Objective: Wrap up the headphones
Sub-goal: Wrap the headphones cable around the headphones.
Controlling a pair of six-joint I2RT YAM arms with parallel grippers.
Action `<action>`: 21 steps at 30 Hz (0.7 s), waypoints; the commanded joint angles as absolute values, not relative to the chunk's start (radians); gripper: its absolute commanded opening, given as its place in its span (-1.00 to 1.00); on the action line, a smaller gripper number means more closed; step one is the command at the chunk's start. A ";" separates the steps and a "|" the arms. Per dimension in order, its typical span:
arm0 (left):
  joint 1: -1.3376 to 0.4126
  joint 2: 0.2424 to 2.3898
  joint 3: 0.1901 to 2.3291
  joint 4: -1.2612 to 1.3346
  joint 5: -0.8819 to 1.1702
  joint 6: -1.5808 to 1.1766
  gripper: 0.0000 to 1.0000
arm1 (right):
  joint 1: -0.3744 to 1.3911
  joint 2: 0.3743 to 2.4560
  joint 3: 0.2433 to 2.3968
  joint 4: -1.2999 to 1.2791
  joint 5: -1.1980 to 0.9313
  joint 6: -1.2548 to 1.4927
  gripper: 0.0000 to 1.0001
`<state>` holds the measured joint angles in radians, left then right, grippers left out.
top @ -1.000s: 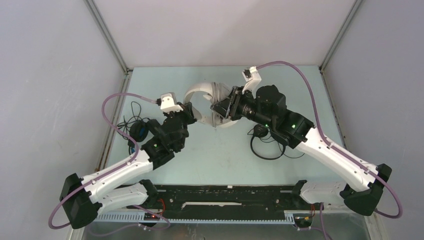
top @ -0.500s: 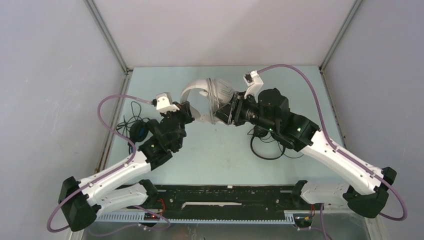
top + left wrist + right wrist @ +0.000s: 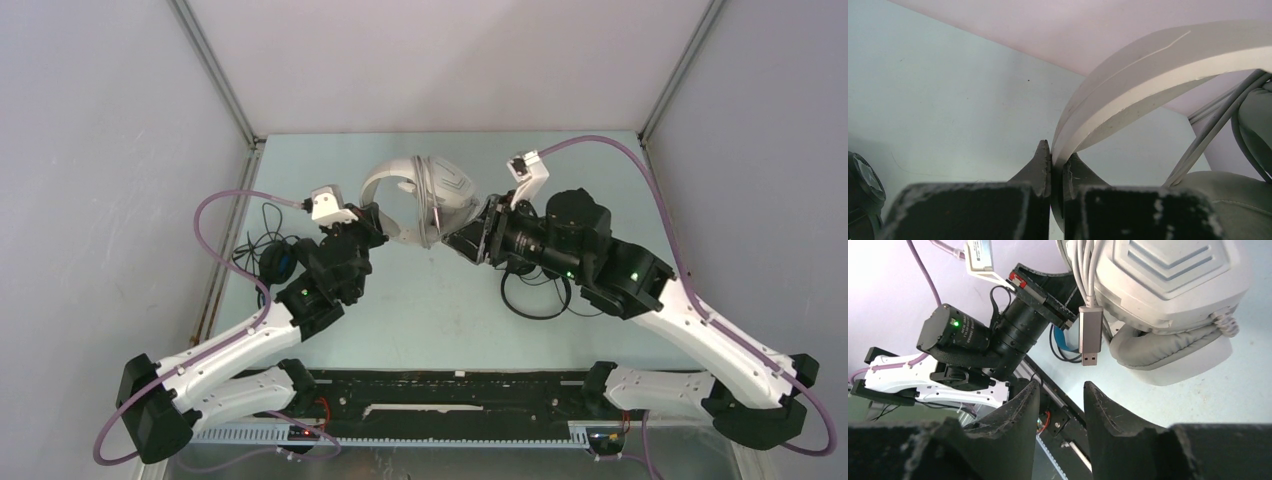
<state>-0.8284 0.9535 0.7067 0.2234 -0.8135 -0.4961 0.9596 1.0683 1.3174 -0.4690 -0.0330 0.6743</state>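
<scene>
The white-grey headphones [image 3: 432,188] hang above the table's far middle, grey cable [image 3: 1087,270] wound round the band beside the ear cup [image 3: 1168,285]. My left gripper [image 3: 1057,155] is shut on the white headband [image 3: 1148,65], seen from above at the band's left end [image 3: 385,225]. My right gripper [image 3: 1060,390] stands open and empty just below the ear cup, its tips [image 3: 455,242] a little apart from it. The cable's USB plug [image 3: 1090,337] dangles free. Black headphones with blue lining [image 3: 278,262] lie at the left. The slim black set [image 3: 530,290] lies partly under my right arm.
Loose black cable [image 3: 262,225] trails near the left wall. A black rail [image 3: 450,390] runs along the near edge between the arm bases. Grey walls close in the table on three sides. My left arm's wrist [image 3: 978,335] shows in the right wrist view.
My right gripper has opened, let go of the cable and drawn back to the right. The white headphones have turned and shifted slightly. The left gripper keeps its hold.
</scene>
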 commanded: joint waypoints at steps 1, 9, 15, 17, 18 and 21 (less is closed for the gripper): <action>-0.823 0.915 0.703 0.329 -0.850 -0.537 -1.00 | 0.973 1.036 1.366 -0.414 0.088 0.616 -0.21; -0.823 0.910 0.707 0.321 -0.851 -0.528 -1.00 | 1.005 1.137 1.483 -0.405 0.222 0.513 -0.23; -0.822 0.909 0.715 0.315 -0.848 -0.523 -1.00 | 1.036 1.235 1.587 -0.476 0.271 0.481 -0.23; -0.823 0.907 0.716 0.314 -0.847 -0.523 -1.00 | 1.054 1.254 1.605 -0.498 0.313 0.475 -0.23; -0.822 0.906 0.717 0.312 -0.846 -0.523 -1.00 | 1.062 1.263 1.616 -0.509 0.332 0.471 -0.23; -0.822 0.905 0.718 0.311 -0.847 -0.522 -1.00 | 1.083 1.296 1.652 -0.547 0.375 0.452 -0.23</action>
<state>-0.8280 0.9459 0.7071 0.2153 -0.8181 -0.4881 1.0561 1.2682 1.5726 -0.4942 0.2741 0.4938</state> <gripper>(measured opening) 0.048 0.387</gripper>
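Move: The cable's USB plug, hanging free from the wound strands, lies about 4 cm ahead of the right hand, 2 cm to its left and 2 cm above. The cable wraps are some 7 cm ahead, 4 cm left and 5 cm above that hand; the near ear cup is about 8 cm straight ahead and 2 cm above. From the left hand the plug lies roughly 9 cm right and 2 cm ahead, at about its height. The hanging USB plug and the cable wraps above it are what the right hand heads for: it first rises with a slight drift right, then swings forward and left, about 5 cm up at most, and sinks a little at the end. Its wrist rolls and turns clockwise some 10 degrees, fingers staying part open. The left hand keeps its hold on the headband, nearly still. ##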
